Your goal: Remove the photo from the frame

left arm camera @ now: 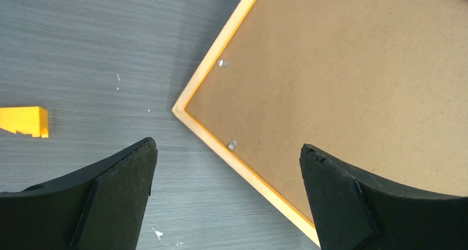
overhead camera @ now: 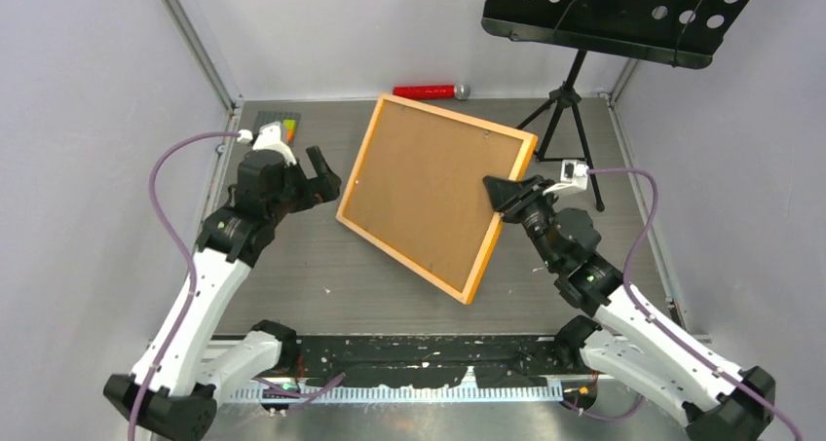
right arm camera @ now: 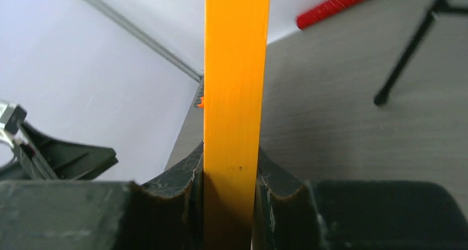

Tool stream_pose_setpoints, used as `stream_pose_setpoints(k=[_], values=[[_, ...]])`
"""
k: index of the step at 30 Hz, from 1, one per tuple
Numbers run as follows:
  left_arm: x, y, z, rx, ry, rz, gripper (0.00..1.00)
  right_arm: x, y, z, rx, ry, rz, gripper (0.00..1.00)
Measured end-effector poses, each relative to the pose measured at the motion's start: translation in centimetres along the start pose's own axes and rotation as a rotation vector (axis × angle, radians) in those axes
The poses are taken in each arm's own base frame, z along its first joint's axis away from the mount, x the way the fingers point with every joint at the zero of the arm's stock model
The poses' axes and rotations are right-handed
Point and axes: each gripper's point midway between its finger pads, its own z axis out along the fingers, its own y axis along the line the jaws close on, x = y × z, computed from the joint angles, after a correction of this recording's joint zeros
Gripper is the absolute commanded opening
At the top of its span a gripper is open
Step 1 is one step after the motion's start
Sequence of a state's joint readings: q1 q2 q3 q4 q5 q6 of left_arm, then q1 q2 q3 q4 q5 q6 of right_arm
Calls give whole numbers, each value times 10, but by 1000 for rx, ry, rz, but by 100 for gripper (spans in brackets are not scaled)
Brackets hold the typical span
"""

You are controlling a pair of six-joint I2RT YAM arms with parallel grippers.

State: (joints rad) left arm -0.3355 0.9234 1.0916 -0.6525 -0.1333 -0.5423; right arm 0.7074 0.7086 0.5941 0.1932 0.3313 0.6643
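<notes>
The frame [overhead camera: 484, 254], with a thin orange border, shows its back: a plain brown backing board [overhead camera: 429, 183] faces up. Its right side seems raised off the table. My right gripper [overhead camera: 506, 193] is shut on the frame's right edge; in the right wrist view the orange edge [right arm camera: 236, 68] runs upright between the pads of that gripper [right arm camera: 230, 167]. My left gripper [overhead camera: 326, 178] hangs open just off the frame's left corner. In the left wrist view that gripper [left arm camera: 229, 146] straddles the orange border [left arm camera: 209, 76] without touching it. The photo is hidden.
Small metal clips [left arm camera: 232, 144] sit along the backing's edge. A red microphone [overhead camera: 431, 91] lies at the back wall. A black music stand [overhead camera: 623, 13] on a tripod [overhead camera: 570, 110] rises at the back right. An orange stepped block [left arm camera: 25, 121] lies to the left.
</notes>
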Motion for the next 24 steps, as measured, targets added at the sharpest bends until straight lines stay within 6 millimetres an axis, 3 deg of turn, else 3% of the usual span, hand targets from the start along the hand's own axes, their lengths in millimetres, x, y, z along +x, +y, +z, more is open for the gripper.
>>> stream_pose_setpoints(k=[2, 5, 10, 12, 14, 15, 16, 17, 21, 24], values=[[9, 3, 14, -20, 48, 2, 100, 11, -30, 6, 65, 17, 93, 5], [33, 6, 36, -37, 145, -8, 100, 44, -72, 8, 171, 83, 213, 5], [78, 16, 54, -67, 279, -48, 100, 103, -109, -2, 280, 212, 361, 7], [91, 21, 57, -80, 313, -66, 100, 115, -116, -6, 300, 229, 406, 17], [101, 24, 58, -94, 339, -83, 100, 128, -125, -9, 320, 246, 452, 32], [105, 26, 58, -100, 348, -89, 100, 134, -128, -10, 330, 253, 469, 51], [110, 28, 59, -106, 357, -94, 100, 140, -132, -11, 342, 261, 488, 63], [115, 30, 59, -116, 368, -105, 100, 148, -137, -12, 351, 276, 479, 80], [133, 42, 58, -164, 399, -127, 100, 189, -168, -32, 445, 407, 372, 90], [143, 52, 56, -202, 409, -143, 100, 185, -170, -33, 434, 397, 313, 93]])
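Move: The right hand holds the face-down frame by its right rim in the air; the frame's middle is about 11 cm to the left, 1 cm back and 8 cm below. Its landing spot's middle is roughly 13 cm left, 4 cm ahead and 28 cm down, with the tripod base some 19 cm ahead and 17 cm right. From the empty left hand, the frame's middle is some 18 cm right, 3 cm back and 6 cm below. The right hand carries the frame almost straight down some 25 cm to the table, tipping its fingers down by nearly 40 degrees, and near the bottom opens wide, letting go while its fingers still straddle the right rim. The open left hand sinks about 16 cm beside it, fingers tipping down some 25 degrees, and ends above the frame's left rim. ##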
